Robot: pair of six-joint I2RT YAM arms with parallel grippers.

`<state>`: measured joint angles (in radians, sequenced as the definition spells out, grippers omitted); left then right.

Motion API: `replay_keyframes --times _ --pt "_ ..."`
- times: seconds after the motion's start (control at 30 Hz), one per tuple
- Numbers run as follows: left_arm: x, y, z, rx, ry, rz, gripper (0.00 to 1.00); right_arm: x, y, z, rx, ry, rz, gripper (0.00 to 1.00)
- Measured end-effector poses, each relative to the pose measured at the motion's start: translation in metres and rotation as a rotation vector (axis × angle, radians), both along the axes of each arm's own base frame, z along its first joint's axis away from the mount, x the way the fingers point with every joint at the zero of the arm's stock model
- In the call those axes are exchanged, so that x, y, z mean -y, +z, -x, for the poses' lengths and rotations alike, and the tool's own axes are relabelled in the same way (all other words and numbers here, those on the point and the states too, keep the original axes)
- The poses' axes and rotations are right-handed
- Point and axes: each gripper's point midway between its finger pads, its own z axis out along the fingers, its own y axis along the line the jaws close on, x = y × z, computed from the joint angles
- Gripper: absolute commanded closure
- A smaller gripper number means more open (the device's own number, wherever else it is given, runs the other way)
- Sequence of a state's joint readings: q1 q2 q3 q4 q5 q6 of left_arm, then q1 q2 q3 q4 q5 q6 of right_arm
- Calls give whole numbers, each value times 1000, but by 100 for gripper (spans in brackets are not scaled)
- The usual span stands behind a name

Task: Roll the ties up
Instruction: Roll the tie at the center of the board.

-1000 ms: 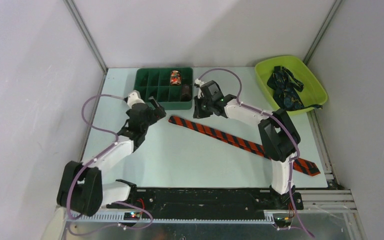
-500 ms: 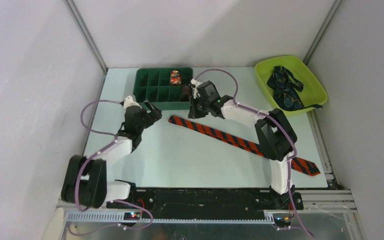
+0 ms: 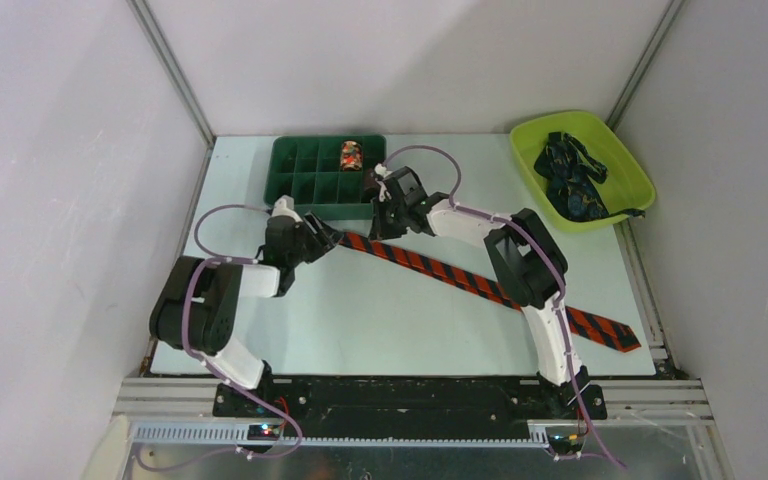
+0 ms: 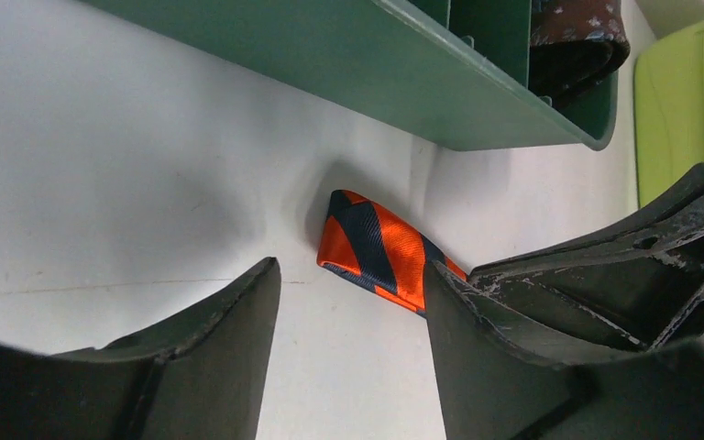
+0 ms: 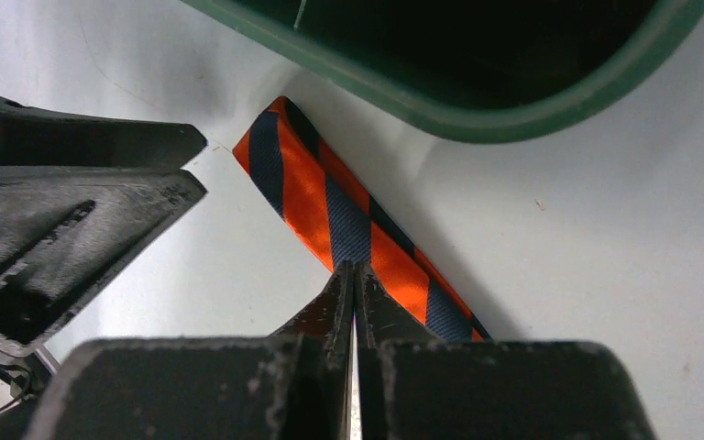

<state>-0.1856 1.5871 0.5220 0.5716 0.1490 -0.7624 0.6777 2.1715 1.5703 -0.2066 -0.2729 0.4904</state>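
Observation:
A red-orange tie with dark diagonal stripes (image 3: 460, 275) lies flat across the table, from below the green tray down to the right front edge. Its narrow end (image 4: 371, 247) sits just beyond my left gripper (image 4: 350, 275), which is open with one finger (image 4: 211, 357) on each side of it. My right gripper (image 5: 353, 270) is shut, and its tips press down on the tie (image 5: 330, 211) a short way from that end. In the top view the left gripper (image 3: 325, 240) and the right gripper (image 3: 385, 222) flank the tie's end.
The green compartment tray (image 3: 295, 165) stands right behind both grippers, holding a colourful rolled tie (image 3: 350, 155) and a dark brown one (image 4: 577, 37). A lime bin (image 3: 620, 150) at the back right holds dark navy ties (image 3: 570, 180). Purple cables loop over both arms.
My left arm swung in to the right, bringing its gripper to the tie's narrow end with the jaws narrowing. My right gripper moved down and left onto the tie and closed.

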Motion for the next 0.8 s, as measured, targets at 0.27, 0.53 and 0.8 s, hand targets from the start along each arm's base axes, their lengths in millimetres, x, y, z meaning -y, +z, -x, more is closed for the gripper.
replay_keyframes --times 0.27,0.53,0.8 --pt "7 -5 -9 -14 -22 18 55 -3 -2 -1 -11 -2 -9 100" --pt "-1 -1 -21 -28 22 -19 96 -5 -2 -3 0 -13 -13 100" --pt "-8 -18 -32 -86 61 -68 100 1 -27 3 30 -42 9 100"
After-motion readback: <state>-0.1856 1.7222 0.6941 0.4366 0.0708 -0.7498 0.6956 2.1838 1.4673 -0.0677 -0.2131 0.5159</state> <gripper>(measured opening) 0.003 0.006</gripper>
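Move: The orange-and-dark tie's near tip, the end to be rolled, lies about 3 cm to the right of the left hand, some 2 cm ahead and roughly 3 cm below. The green box's middle is about 14 cm ahead of the left hand, 1 cm to its left and 1 cm lower. For the right hand, the stretch of tie aimed at is straight below by about 3 cm, with the box's middle 14 cm ahead and 10 cm left. Shut the left gripper from about two-thirds open while easing it some 3 cm forward, then dip it nearly 2 cm, so the closed tips come down just to the left of the tie's end with nothing between them. Keep the right fingers shut and hold nearly still at first, then lower them about 2.5 cm onto the tie near its end. ##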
